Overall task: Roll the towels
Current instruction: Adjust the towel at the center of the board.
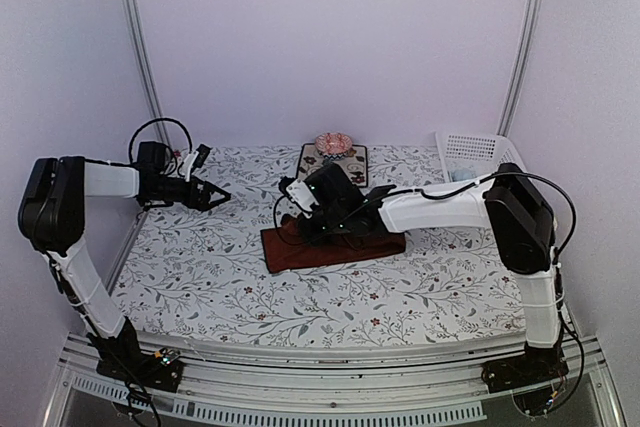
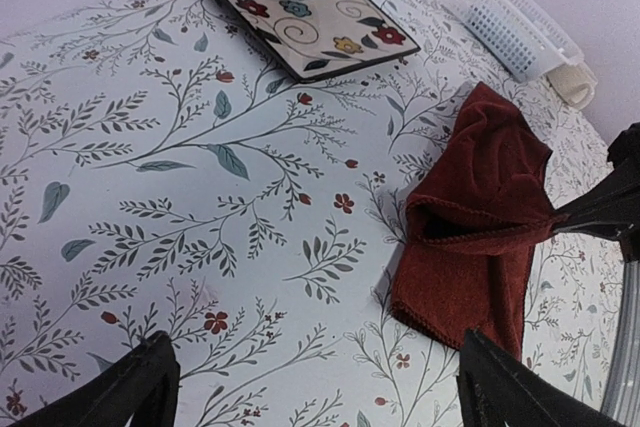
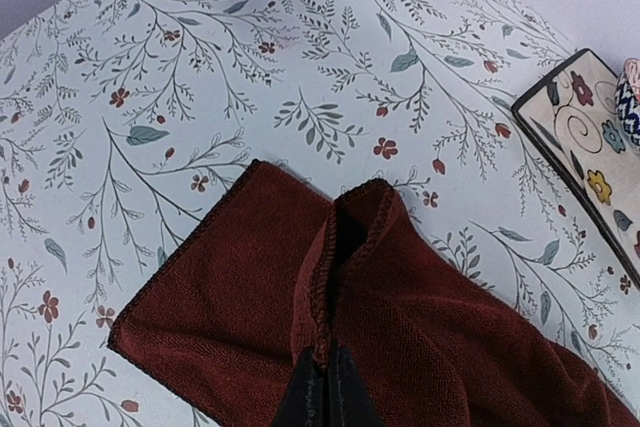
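Note:
A dark red towel (image 1: 335,247) lies partly folded on the floral table covering in the middle of the table. My right gripper (image 3: 326,387) is shut on a raised fold of the towel's (image 3: 220,297) hemmed edge, pinching two layers together. In the top view the right gripper (image 1: 306,226) sits at the towel's left end. My left gripper (image 1: 215,194) hangs open over bare covering to the left, apart from the towel. In the left wrist view its open gripper (image 2: 325,402) holds nothing, and the towel (image 2: 470,237) lies to the right.
A square cream floral mat (image 1: 350,159) with a dark edge and a patterned bowl (image 1: 332,143) on it sits at the back centre. A white plastic basket (image 1: 470,154) stands at the back right, with a pale rolled thing (image 2: 575,82) beside it. Walls close in the table at left, right and back.

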Robot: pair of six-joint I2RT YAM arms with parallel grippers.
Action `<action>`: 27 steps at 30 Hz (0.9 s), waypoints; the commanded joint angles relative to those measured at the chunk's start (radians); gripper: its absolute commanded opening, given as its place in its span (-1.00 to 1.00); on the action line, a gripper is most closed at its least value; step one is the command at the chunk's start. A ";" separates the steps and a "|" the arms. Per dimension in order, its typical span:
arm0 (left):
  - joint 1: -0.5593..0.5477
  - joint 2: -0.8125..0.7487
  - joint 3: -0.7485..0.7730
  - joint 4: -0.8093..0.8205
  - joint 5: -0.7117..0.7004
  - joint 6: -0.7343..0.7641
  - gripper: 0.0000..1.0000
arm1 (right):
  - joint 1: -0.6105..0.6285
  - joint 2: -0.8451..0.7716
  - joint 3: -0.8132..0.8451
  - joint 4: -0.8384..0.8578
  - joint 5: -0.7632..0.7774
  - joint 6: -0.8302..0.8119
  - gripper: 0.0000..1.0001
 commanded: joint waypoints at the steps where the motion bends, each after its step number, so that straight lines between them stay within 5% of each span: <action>1: -0.012 0.019 -0.005 0.018 0.013 0.001 0.94 | -0.021 -0.105 0.002 0.033 -0.081 0.024 -0.96; 15: -0.122 0.155 0.210 -0.163 0.079 0.032 0.94 | -0.008 -0.103 -0.063 0.101 -0.226 0.028 -0.96; 27: -0.127 0.147 0.127 -0.087 0.030 0.026 0.94 | 0.027 -0.016 -0.063 0.180 -0.263 0.088 -0.96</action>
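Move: My right hand pinches the upper layer of the folded red towel, about 3 cm above the table. The towel's near left corner lies some 7 cm back and 10 cm to the left of it; the flowered tray is about 34 cm ahead and 10 cm to the right. From my left hand, that corner is roughly 15 cm back, 18 cm to the right and 5 cm lower, while the tray lies some 26 cm ahead and 38 cm right. Keeping my right fingers shut on the towel's upper layer, I lift it quickly by about 6 cm, then draw it back and left towards the near left corner while sinking some 3 cm, the wrist tilting and turning about 15 degrees. My open left hand swings about 6 cm right towards the towel's left end, then sinks slightly, turning a little clockwise and touching nothing. ##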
